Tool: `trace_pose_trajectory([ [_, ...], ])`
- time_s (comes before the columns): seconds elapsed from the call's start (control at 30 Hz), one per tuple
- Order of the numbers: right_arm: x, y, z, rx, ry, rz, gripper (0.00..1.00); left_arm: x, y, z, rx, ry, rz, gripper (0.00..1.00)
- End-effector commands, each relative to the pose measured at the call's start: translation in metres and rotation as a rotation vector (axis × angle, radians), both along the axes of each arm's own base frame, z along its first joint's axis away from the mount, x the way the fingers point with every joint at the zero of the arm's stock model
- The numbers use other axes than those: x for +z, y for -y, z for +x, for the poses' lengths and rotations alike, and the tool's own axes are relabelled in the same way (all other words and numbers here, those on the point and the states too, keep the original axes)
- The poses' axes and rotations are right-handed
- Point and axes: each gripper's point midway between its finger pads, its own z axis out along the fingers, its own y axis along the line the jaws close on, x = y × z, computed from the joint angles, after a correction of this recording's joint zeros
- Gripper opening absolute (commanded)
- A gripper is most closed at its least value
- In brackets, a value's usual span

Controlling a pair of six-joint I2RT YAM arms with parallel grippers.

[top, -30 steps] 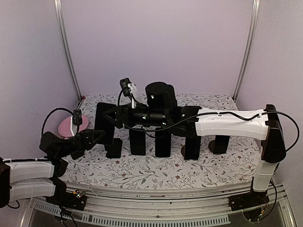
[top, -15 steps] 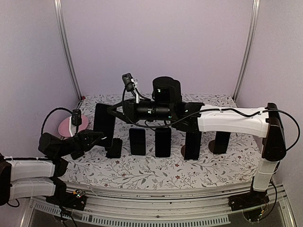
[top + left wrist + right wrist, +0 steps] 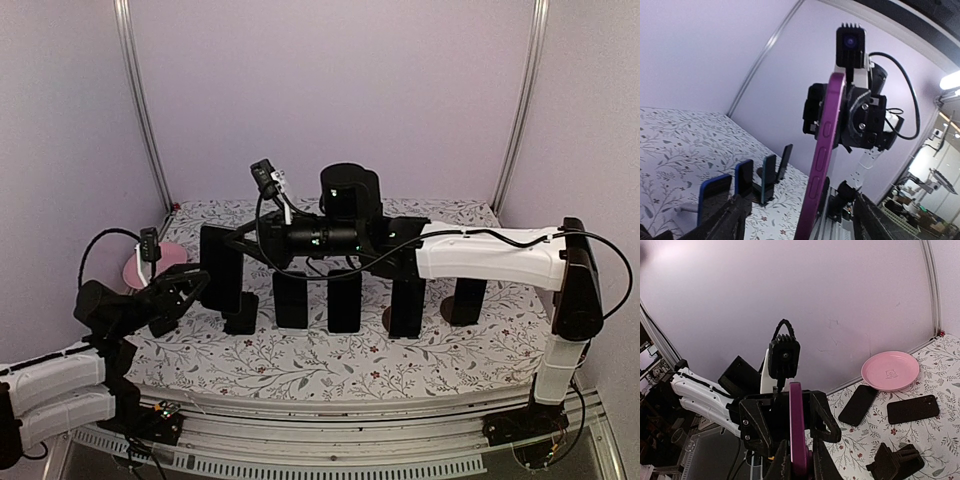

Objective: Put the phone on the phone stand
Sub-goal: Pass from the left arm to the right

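Observation:
The phone (image 3: 222, 270) is a purple-edged slab held upright above the table's left side. In the right wrist view my right gripper (image 3: 797, 456) is shut on the phone (image 3: 796, 425), whose edge rises between its fingers. My left gripper (image 3: 200, 286) stands open, with a finger on either side of the phone (image 3: 827, 145) and apart from it. From the left wrist view the right gripper (image 3: 855, 120) clamps the phone's upper part. A small black phone stand (image 3: 241, 318) sits on the cloth just below the phone, seen also as the phone stand (image 3: 892, 461).
Several dark phones stand in a row of stands (image 3: 344, 298) across the middle of the flowered cloth. A pink plate (image 3: 890, 371) lies at the far left, with two phones lying flat (image 3: 858, 405) beside it. Purple walls close in the table.
My left gripper has opened and let go of the phone, drawing slightly back and left. My right gripper has shut on the phone and now holds it.

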Motion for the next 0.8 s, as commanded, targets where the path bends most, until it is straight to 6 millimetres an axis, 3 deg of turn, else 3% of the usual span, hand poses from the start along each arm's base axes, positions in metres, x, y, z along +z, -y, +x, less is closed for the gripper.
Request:
trace_pose_trajectory([
  [0.0,0.010,-0.011,0.010,-0.022,0.128,0.032,0.02,-0.024,-0.034,0.042,0.345,-0.115,0.097,0.76],
  [0.2,-0.006,-0.030,0.013,0.020,0.242,0.020,0.01,-0.054,-0.088,0.061,0.684,-0.297,0.197,0.77],
  [0.3,-0.018,-0.037,0.016,0.031,0.289,0.010,0.01,-0.068,-0.102,0.065,0.768,-0.381,0.252,0.77],
  [0.43,-0.037,-0.043,0.019,0.074,0.356,0.011,0.01,-0.063,-0.101,0.066,0.764,-0.394,0.267,0.77],
  [0.77,-0.063,-0.047,0.028,0.113,0.530,0.045,0.01,-0.021,-0.097,0.061,0.736,-0.351,0.315,0.78],
])
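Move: The right fingers already grip the phone, and the left fingers stand open around its lower part. From the right hand, the empty dark phone stand lies about 5 cm ahead, 4 cm to the left and 24 cm below; the nearest propped phone is some 5 cm ahead and 8 cm to the right, the next one 5 cm ahead and 20 cm to the right, both about 20 cm lower. From the left hand, the stand is roughly 6 cm ahead, 2 cm right, 18 cm below. Open left hand withdraws left and forward while the right lowers its phone about 9 cm towards the stand. ##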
